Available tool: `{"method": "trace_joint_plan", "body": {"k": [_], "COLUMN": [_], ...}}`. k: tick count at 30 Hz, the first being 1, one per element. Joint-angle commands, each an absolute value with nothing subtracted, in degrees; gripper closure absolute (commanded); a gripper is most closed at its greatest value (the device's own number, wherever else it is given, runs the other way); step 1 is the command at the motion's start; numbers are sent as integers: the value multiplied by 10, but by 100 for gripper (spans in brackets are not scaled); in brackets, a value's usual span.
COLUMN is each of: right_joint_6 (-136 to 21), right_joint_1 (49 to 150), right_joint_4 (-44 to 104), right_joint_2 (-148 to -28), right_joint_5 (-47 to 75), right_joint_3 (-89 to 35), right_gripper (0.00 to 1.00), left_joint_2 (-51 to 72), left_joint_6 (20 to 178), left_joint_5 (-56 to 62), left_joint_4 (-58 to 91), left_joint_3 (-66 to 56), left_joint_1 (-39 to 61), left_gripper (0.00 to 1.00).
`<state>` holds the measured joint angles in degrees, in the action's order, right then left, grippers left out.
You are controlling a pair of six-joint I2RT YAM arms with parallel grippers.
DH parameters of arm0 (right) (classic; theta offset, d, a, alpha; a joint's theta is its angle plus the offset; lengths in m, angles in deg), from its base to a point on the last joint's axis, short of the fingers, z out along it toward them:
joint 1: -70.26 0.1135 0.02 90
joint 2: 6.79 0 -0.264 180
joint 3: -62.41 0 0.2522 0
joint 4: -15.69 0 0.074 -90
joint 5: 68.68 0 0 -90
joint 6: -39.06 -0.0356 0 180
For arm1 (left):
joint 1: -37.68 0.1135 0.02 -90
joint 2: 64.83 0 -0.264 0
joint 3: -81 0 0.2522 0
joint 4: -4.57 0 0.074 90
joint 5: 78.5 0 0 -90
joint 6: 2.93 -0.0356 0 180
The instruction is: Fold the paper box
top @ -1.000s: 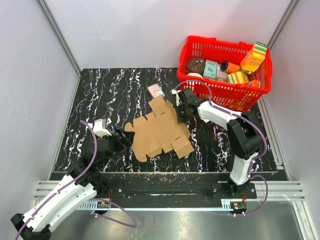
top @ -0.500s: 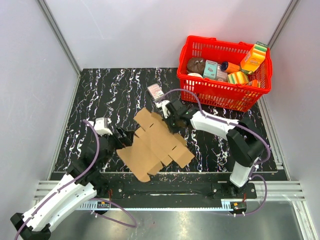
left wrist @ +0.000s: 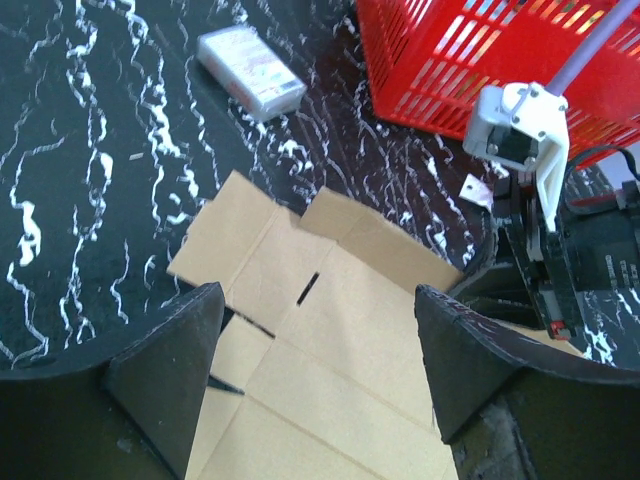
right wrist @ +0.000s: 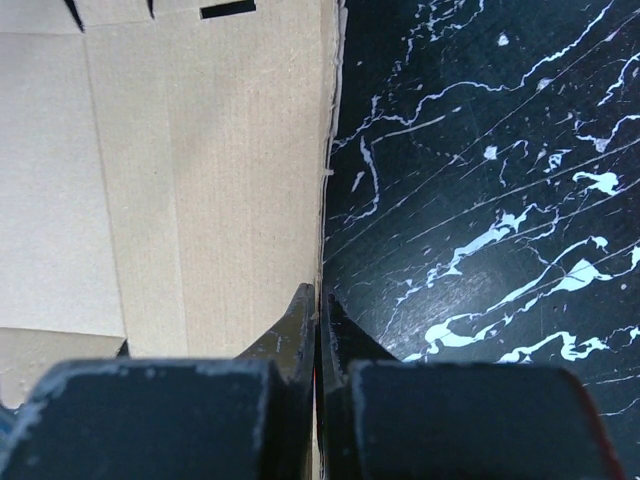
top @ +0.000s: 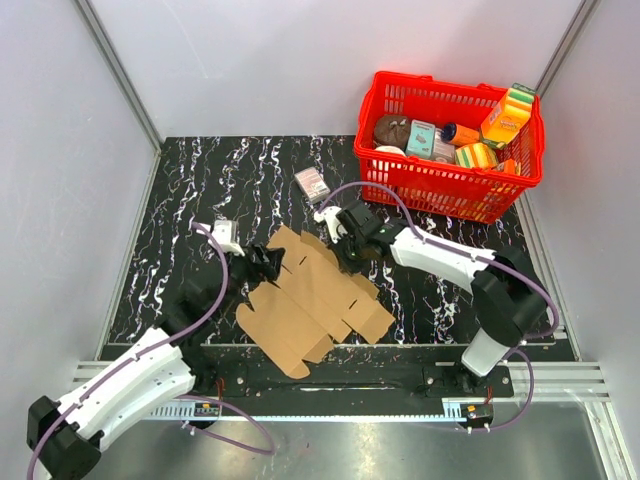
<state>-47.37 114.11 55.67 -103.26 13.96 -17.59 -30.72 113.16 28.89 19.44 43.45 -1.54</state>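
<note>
The paper box (top: 310,295) is a flat brown die-cut cardboard sheet lying on the black marbled table, slanting from the middle toward the near edge. My right gripper (top: 348,258) is at its far right edge and shut on that edge; in the right wrist view the sheet's edge (right wrist: 200,180) runs straight into the seam between the closed fingers (right wrist: 320,292). My left gripper (top: 268,265) hovers over the sheet's far left corner, open. In the left wrist view the slotted panel (left wrist: 350,340) shows between the wide-apart fingers (left wrist: 318,300), which do not touch it.
A red basket (top: 450,195) full of printed grocery packs stands at the back right, also seen in the left wrist view (left wrist: 440,60). A small white-and-pink carton (top: 312,184) lies just beyond the sheet. White walls enclose the table on three sides.
The right gripper has dragged the sheet left and toward the near edge, turning it. The left gripper has come forward over the sheet's left corner and its jaws have narrowed slightly.
</note>
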Motion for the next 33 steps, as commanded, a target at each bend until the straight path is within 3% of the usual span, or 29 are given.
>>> {"method": "trace_joint_plan", "body": {"k": [1, 6, 10, 12, 16, 20, 27, 33], "right_joint_6": [-472, -476, -477, -476, -475, -476, -478, -482], "right_joint_1": [1139, 1139, 1139, 1139, 1139, 1139, 1139, 1139], "right_joint_4": [572, 587, 593, 595, 597, 593, 589, 583], "right_joint_2": [-973, -923, -905, -905, -911, -912, -917, -907], "right_joint_5": [102, 66, 58, 56, 44, 40, 34, 21], "right_joint_3": [-166, -159, -155, -152, -150, -144, -140, -138], "right_gripper": [100, 100, 100, 100, 100, 100, 100, 100], "left_joint_2": [-291, -237, -143, -84, -15, -19, -65, -14], "left_joint_6": [1097, 1168, 1213, 1235, 1244, 1225, 1181, 1181], "left_joint_5": [220, 45, -81, -134, -194, -184, -108, -103], "left_joint_4": [49, -80, -165, -200, -239, -213, -126, -124], "left_joint_3": [450, 490, 476, 463, 426, 411, 401, 384], "left_joint_1": [15, 130, 232, 242, 242, 242, 236, 210], "left_gripper": [19, 23, 35, 41, 60, 68, 72, 93]}}
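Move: The right hand already pinches the far edge of the cardboard box blank. The blank's far-left end flap lies about 16 cm to this hand's left and 6 cm ahead, near its height. From the open left hand, that flap is roughly 6 cm straight ahead and 9 cm down. The small card pack is some 17 cm ahead of the left hand, 6 cm to its right and 14 cm down. The right hand keeps its shut pinch on the blank's edge, raising it about 5 cm while drawing it some 4 cm back. The left hand reaches about 7 cm forward over the far-left end flap, dips and rises again, turns some 15 degrees clockwise and draws its wide-open fingers nearly shut; whether they grip cardboard can't be seen. ##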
